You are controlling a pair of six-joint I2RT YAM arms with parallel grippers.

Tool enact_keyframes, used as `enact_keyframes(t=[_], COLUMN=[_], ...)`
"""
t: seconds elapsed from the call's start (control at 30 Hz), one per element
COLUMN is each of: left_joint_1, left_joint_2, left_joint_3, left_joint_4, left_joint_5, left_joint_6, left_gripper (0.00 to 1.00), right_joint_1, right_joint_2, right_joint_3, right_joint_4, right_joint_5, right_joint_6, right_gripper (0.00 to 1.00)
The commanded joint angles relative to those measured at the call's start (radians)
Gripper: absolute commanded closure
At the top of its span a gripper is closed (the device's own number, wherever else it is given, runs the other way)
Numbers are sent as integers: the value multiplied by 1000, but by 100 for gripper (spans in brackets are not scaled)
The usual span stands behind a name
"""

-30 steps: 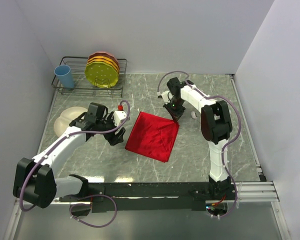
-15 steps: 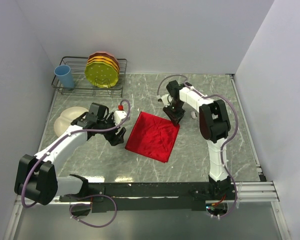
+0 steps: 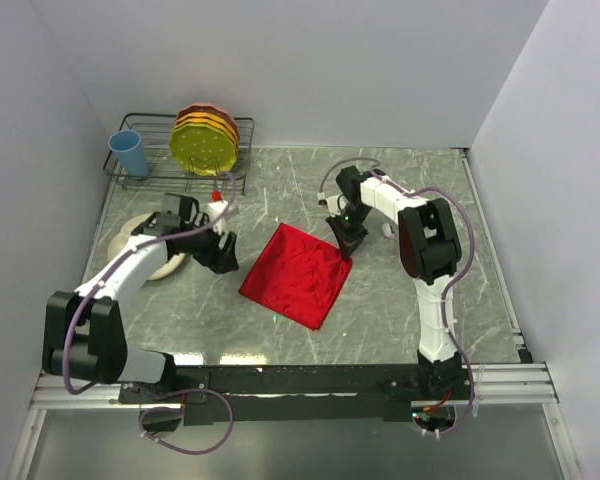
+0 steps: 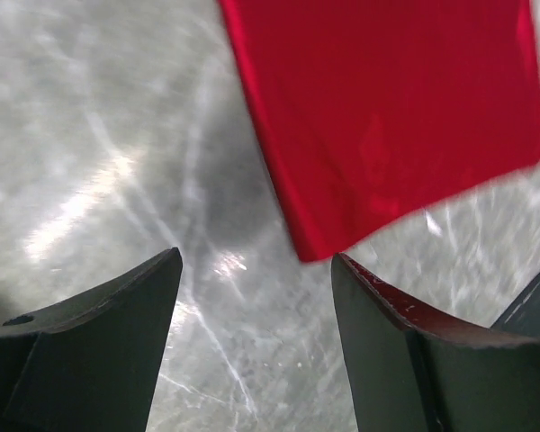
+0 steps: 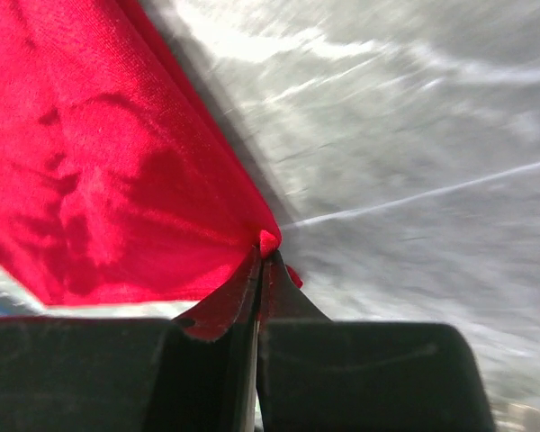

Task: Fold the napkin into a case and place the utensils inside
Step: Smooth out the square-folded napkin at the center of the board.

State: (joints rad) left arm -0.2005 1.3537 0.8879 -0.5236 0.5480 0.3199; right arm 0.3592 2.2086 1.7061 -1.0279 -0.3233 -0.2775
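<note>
The red napkin [image 3: 295, 275] lies folded as a tilted square in the middle of the table. My right gripper [image 3: 342, 242] is shut on its far right corner. In the right wrist view a pinch of the napkin [image 5: 99, 180] bulges out at the closed tips of the right gripper [image 5: 265, 247]. My left gripper [image 3: 223, 256] hangs open just left of the cloth, holding nothing. In the left wrist view the left gripper [image 4: 256, 261] frames bare table, with the napkin's [image 4: 387, 117] near corner just beyond the fingertips. The utensils are out of view.
A cream plate [image 3: 137, 232] lies at the left, partly under my left arm. A wire dish rack [image 3: 150, 178] at the back left holds a blue cup [image 3: 128, 152] and stacked yellow and orange plates [image 3: 206, 140]. A small white object [image 3: 387, 230] sits by the right arm.
The napkin has slid down and to the left, pulled by the right gripper at its corner. My left gripper has swung back and left, toward the cream plate.
</note>
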Motion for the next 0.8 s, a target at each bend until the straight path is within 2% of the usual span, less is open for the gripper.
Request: enact_keyframes(t=[0.0, 0.03, 0.07, 0.13, 0.17, 0.23, 0.27, 0.3, 0.4, 0.5, 0.53, 0.6, 0.63, 0.67, 0.73, 0.77], left_joint_1=[75, 78, 78, 81, 81, 81, 81, 81, 81, 81, 81, 81, 81, 81, 73, 70], left_joint_2=[38, 45, 45, 32, 19, -50, -80, -108, -197, -252, -280, -280, -242, -211, -131, -116], left_joint_3=[95, 101, 120, 146, 186, 219, 249, 262, 302, 283, 258, 210, 226, 276, 304, 263], left_joint_4=[42, 45, 53, 57, 54, 85, 103, 120, 207, 307, 442, 516, 505, 420, 355, 402], left_joint_5=[139, 150, 156, 158, 153, 104, 74, 31, -11, 33, 17, -49, -7, 48, 183, 247], left_joint_6=[-113, -126, -130, -142, -137, -142, -145, -143, -125, -90, -135, -243, -312, -312, -413, -482], left_gripper=[26, 26, 25, 24, 22, 19, 9, 1, 1, 1, 1, 1, 1, 1, 1, 1], right_joint_1=[4, 4, 4, 0, -2, -20, -26, -31, -42, -40, -43, -42, -43, -43, -55, -57], right_joint_2=[-29, -39, -55, -72, -101, -147, -202, -228, -335, -432, -456, -529, -553, -581, -563, -519], right_joint_3=[-123, -135, -143, -140, -132, -100, -83, -38, 59, 116, 107, 40, -9, -61, -85, -71], right_joint_4=[83, 92, 97, 91, 85, 86, 80, 69, 55, 135, 187, 403, 519, 740, 787, 784], right_joint_5=[-66, -68, -69, -72, -72, -75, -79, -82, -85, -89, -108, -141, -119, -88, -257, -304], right_joint_6=[119, 126, 133, 139, 143, 149, 150, 149, 136, 135, 141, 162, 222, 374, 382, 455], right_gripper=[100, 98, 89, 80, 67, 48, 38, 35, 19, 3, 0, 0, 0, 0, 0, 0])
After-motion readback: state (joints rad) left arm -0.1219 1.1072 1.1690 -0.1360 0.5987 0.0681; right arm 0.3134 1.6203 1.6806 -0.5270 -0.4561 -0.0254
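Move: The right hand's closed fingers still pinch the napkin's right corner at the table; the napkin's middle lies about 10 cm to their left and 4 cm back. The utensils lie some 11 cm right and 3 cm ahead of that hand. From the left hand, hovering open, the napkin's middle is about 12 cm right, 3 cm ahead and 9 cm down; the cream divided plate is roughly 17 cm left and 9 cm ahead. Right hand drags the napkin corner back 2.5 cm, releases, rises 30 cm; left rises 27 cm, opening wider. ##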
